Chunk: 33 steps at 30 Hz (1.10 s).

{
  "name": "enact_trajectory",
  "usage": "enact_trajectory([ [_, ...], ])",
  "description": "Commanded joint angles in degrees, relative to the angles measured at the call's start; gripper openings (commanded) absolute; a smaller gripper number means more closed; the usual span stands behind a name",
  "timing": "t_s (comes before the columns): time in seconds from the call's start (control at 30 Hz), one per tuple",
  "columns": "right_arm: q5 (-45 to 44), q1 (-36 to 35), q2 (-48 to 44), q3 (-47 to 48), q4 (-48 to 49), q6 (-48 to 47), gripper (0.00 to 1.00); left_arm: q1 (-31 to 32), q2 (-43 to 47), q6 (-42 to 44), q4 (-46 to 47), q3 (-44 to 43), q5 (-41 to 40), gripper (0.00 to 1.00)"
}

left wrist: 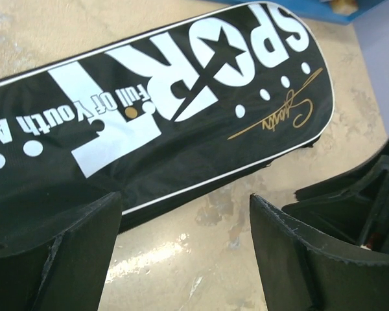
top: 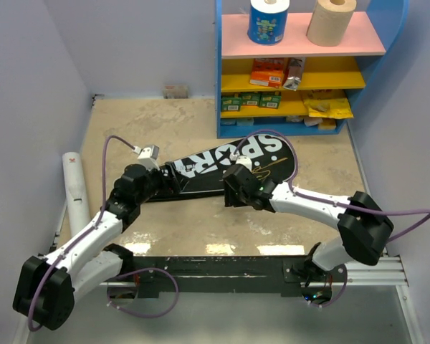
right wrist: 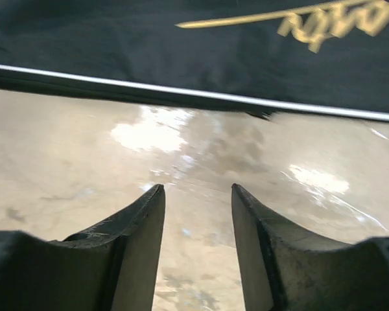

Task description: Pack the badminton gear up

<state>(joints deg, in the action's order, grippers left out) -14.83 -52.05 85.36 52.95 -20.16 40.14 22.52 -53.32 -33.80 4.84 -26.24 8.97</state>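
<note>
The black racket-shaped cover (top: pixel 222 163) lettered "SPORT" lies flat on the beige table, its wide end toward the shelf. In the left wrist view the cover (left wrist: pixel 149 97) fills the upper part, and my left gripper (left wrist: pixel 185 197) stands open over its near edge, with part of the cover and bare table between the fingers. My left gripper (top: pixel 168 183) is by the cover's narrow end. My right gripper (top: pixel 233 188) is at the near edge of the wide end. It is open over bare table (right wrist: pixel 196 188), a little short of the cover's white-piped edge (right wrist: pixel 181 94). A long white tube (top: pixel 75 190) lies at the far left.
A blue shelf unit (top: pixel 218 72) stands at the back right with two paper rolls (top: pixel 269 20) on top and orange and yellow packets (top: pixel 269 72) below. Walls close in on the left and right. A small box (top: pixel 176 91) sits by the back wall.
</note>
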Motion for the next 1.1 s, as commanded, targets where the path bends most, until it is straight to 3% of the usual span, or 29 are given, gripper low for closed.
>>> enact_trajectory([
  [0.0,-6.2,0.8,-2.0,-2.9,-3.9,1.6,0.50,0.0,-1.0,1.0,2.1,0.7,0.4,0.83],
  [0.63,-8.3,3.8,6.8,-4.2,8.3,6.5,0.50,0.1,-1.2,0.8,3.5,1.8,2.3,0.83],
  [1.07,-15.0,4.2,10.9,-5.0,9.8,11.5,0.43,0.1,-1.2,1.1,3.4,2.0,2.2,0.83],
])
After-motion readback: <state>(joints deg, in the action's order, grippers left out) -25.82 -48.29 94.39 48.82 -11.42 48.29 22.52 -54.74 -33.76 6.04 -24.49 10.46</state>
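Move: The small dark zip pull on the near edge of the black racket bag lies about 5 cm ahead of the right hand, 4 cm to its right and some 6 cm below. The gold signature on the bag is around 10 cm ahead and 14 cm right, and the bag's rounded end about 14 cm ahead and 21 cm right, both at about the pull's height. From the left hand the pull is roughly 24 cm right, level with it ahead, 12 cm below. The bag's near edge, at the zip pull, is what the right hand comes down to: it slips right some 4 cm while starting to sink, drops to about 5 cm lower, then eases forward about 4 cm just above the table. The wrist turns clockwise roughly 15 degrees and the fingers stay about half open, ending either side of the pull; contact can't be made out. ##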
